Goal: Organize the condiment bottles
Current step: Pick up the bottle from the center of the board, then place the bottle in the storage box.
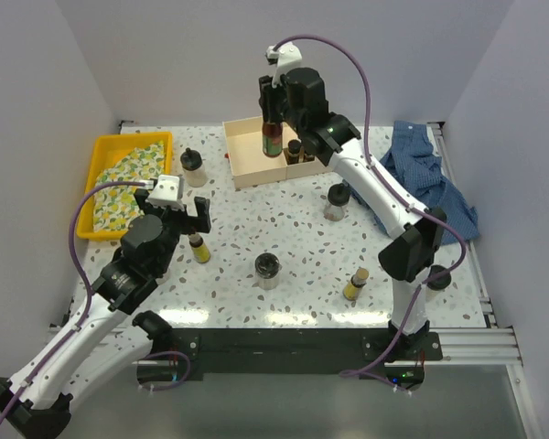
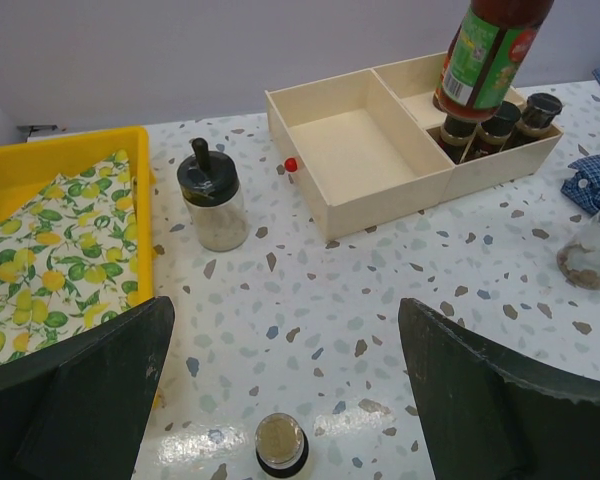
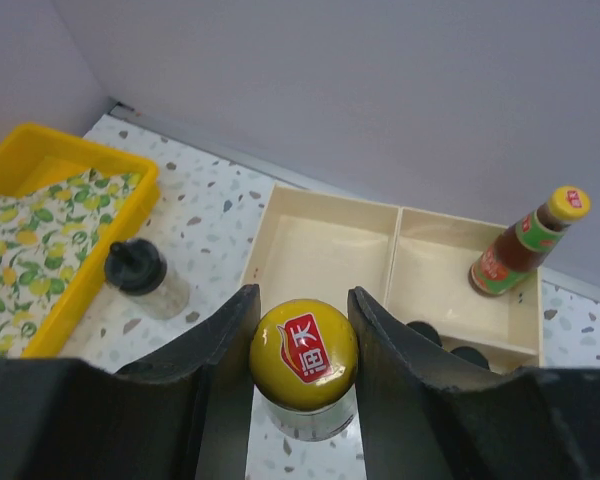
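Note:
My right gripper [image 1: 273,102] is shut on the yellow cap [image 3: 303,353] of a slim red sauce bottle [image 2: 490,50], which hangs above the pale wooden box [image 1: 256,165] near its divider. Another sauce bottle [image 3: 525,245] leans in the far corner of the right compartment, with small dark-capped bottles [image 2: 500,125] at that compartment's near side. The left compartment [image 2: 355,150] holds nothing. My left gripper [image 1: 178,215] stands open over the table, a tiny yellow bottle [image 1: 199,249] just below it; its cap [image 2: 280,443] shows between the fingers.
Black-lidded jars stand loose: one [image 1: 193,167] by the yellow tray [image 1: 105,146], one [image 1: 337,201] right of centre, one [image 1: 267,271] near the front. Another tiny yellow bottle [image 1: 355,283] stands front right. A blue cloth [image 1: 430,174] is bunched at the right edge.

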`<state>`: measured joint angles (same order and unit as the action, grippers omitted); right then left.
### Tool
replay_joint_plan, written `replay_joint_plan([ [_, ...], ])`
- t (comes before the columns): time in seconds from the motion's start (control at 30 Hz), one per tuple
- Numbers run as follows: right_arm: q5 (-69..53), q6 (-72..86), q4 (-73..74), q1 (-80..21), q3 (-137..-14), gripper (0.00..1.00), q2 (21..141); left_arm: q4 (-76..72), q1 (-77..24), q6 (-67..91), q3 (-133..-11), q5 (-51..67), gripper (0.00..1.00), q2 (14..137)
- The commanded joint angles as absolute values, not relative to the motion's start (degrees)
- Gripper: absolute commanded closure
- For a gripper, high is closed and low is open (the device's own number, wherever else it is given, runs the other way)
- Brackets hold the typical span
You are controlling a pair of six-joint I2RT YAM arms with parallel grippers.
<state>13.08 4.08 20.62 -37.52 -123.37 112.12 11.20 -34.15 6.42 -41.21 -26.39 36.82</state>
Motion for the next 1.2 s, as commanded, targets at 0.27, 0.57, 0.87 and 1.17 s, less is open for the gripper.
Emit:
replay_joint_plan([
  [0.27,13.4,1.1,2.8,-29.5,-141.9,1.0,125.5,8.1,-34.8,6.9,-41.1,-27.2,0.0,36.1],
  [0.57,11.8,3.4,-8.8,-24.3,-147.2,1.0,133.9,8.2,-35.2,6.8,-41.0,-28.3,0.0,36.3],
  [0.87,8.7,2.2,-17.1,-21.7,-147.4,1.0,141.1,8.0,-35.2,6.7,-40.9,-28.0,0.0,37.2],
  [1.17,5.4,0.4,-22.9,-21.2,-148.3,1.0,146.8,7.8,-35.2,6.6,-41.0,-27.3,0.0,38.5],
])
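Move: I hold the sauce bottle by its yellow cap in my right hand. The free spot in the box's right compartment lies about 22 cm ahead, 8 cm to my right and 37 cm below. The other sauce bottle stands there some 25 cm ahead and 13 cm right, the spice jars' row about 12 cm ahead and 11 cm right. The empty compartment is 16 cm ahead, 5 cm left. From my left hand the spot lies about 44 cm ahead, 26 cm right. Keeping the cap pinched, I carry the bottle with my right hand some 22 cm forward past the spice jars, drifting about 8 cm right, first level and then sinking some 12 cm towards the free spot beside the standing bottle. The wrist turns clockwise and tips its fingers upward, each by roughly 10 degrees. ##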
